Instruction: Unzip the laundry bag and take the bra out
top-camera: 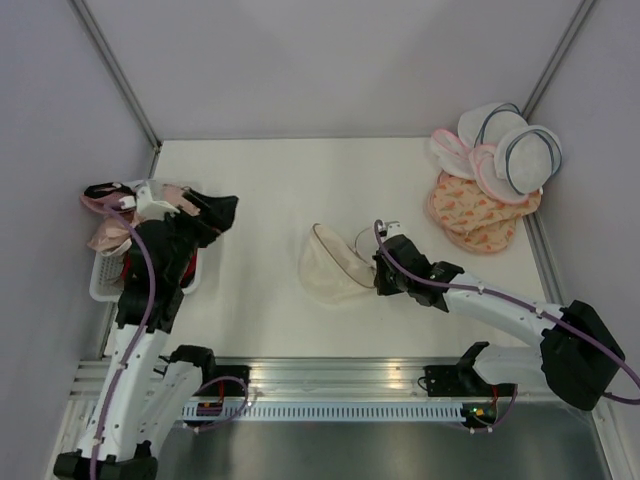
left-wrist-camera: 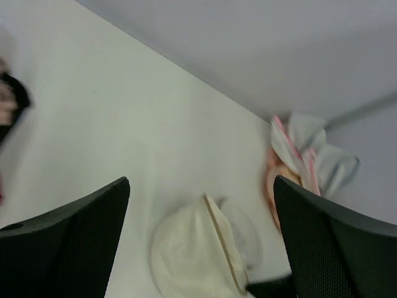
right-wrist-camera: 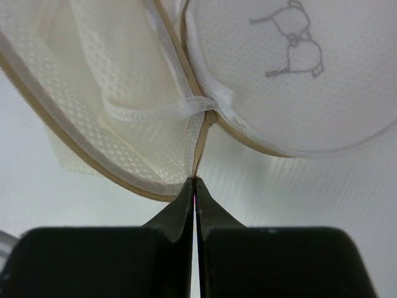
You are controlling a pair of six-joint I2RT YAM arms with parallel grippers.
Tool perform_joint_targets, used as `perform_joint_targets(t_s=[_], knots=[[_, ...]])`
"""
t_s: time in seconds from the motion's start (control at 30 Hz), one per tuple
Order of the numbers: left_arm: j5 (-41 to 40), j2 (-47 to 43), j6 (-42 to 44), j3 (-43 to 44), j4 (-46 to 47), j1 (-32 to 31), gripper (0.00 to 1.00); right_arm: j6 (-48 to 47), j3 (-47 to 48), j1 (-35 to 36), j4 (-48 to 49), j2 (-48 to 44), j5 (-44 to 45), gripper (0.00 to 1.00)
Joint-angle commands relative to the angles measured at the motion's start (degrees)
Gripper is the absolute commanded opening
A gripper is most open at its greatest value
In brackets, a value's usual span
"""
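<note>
The cream mesh laundry bag (top-camera: 330, 265) lies mid-table, unzipped and spread into two halves. Its inside (right-wrist-camera: 118, 93) is on the left and its face with the bra drawing (right-wrist-camera: 291, 74) on the right. My right gripper (top-camera: 381, 272) is shut on the bag's zipper edge, its tips (right-wrist-camera: 195, 182) pinching where the halves meet. The dusty pink bra (top-camera: 105, 205) with black straps lies on top of the basket at the far left. My left gripper (top-camera: 222, 212) hangs beside that basket, open and holding nothing (left-wrist-camera: 201, 186), facing the bag (left-wrist-camera: 192, 254).
A white basket (top-camera: 100, 285) with other garments stands at the left edge. White domed bags with pink trim and pink patterned flat bags (top-camera: 495, 170) are piled at the back right. Walls close in the left, back and right; a metal rail (top-camera: 330, 378) runs along the near edge.
</note>
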Motion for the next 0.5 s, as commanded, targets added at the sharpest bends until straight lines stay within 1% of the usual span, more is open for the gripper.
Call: perform_joint_targets(t_s=[0.0, 0.07, 0.1, 0.17, 0.2, 0.23, 0.27, 0.3, 0.33, 0.37, 0.4, 0.43, 0.47], knots=[[10.56, -1.47, -1.16, -3.31, -1.49, -11.63, 1.0, -0.23, 1.14, -0.2, 5.57, -3.3, -7.28, 0.0], [11.45, -1.12, -1.07, -5.94, -0.09, -17.19, 1.0, 0.3, 0.43, -0.11, 7.86, -4.36, -11.66, 0.0], [10.93, -1.12, -0.81, -6.91, 0.69, -23.13, 1.0, 0.56, 0.43, -0.2, 9.18, -4.71, -12.56, 0.0], [7.0, -0.5, -0.98, -9.12, 2.02, -28.7, 1.0, 1.61, 0.61, -0.2, 10.33, -4.62, -13.88, 0.0], [5.58, -0.41, -0.81, -9.47, 1.93, -33.34, 1.0, 2.05, 0.61, -0.2, 11.03, -4.54, -13.63, 0.0], [4.0, -0.5, -0.89, -10.34, 2.02, -35.22, 1.0, 3.01, 1.04, -0.2, 10.78, -4.01, -12.76, 0.04], [2.51, -0.59, -1.33, -10.96, 2.72, -36.54, 1.0, 4.67, 1.31, -0.2, 10.25, -3.75, -11.27, 0.2], [1.79, -0.68, -1.68, -11.58, 3.42, -38.21, 1.0, 6.17, 1.48, -0.2, 8.86, -3.57, -7.6, 0.54], [1.61, -0.59, -1.94, -12.63, 3.69, -38.66, 1.0, 7.75, 1.57, -0.2, 7.88, -3.74, -4.95, 0.65], [1.26, -0.5, -2.29, -13.07, 4.21, -39.18, 1.0, 11.68, 1.23, -0.2, 7.18, -4.27, -2.75, 0.76], [1.0, -0.33, -2.56, -13.34, 4.39, -39.97, 1.0, 14.33, 0.7, -0.2, 5.78, -5.06, 2.41, 0.94], [1.0, -0.41, -2.56, -13.69, 4.39, -40.24, 1.0, 16.8, -0.87, -0.2, 5.24, -7.06, 4.63, 0.98], [1.0, -0.59, -2.56, -13.78, 4.31, -40.68, 1.0, 21.78, -1.76, -0.2, 4.19, -8.3, 6.48, 0.98]])
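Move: The laundry bag lies open some 22 cm to the right of the empty left hand, about level with it forward and roughly 26 cm below. The bin of bras is about 16 cm to that hand's left and 4 cm farther out. The right hand still pinches the bag's zip rim; the bag's middle lies about 9 cm to its left and 5 cm ahead, slightly lower, with the round lid some 6 cm ahead and 1 cm to the right. The right fingers keep their pinch on the zip rim while lifting it and carrying it left, about 4 cm each way, then spread wide to let go, the hand easing back right a little at that height. Meanwhile the left hand, fingers staying open, swings from beside the bin towards the bag, some 18 cm right with about 11 cm each back and down, turning about 40 degrees clockwise. ##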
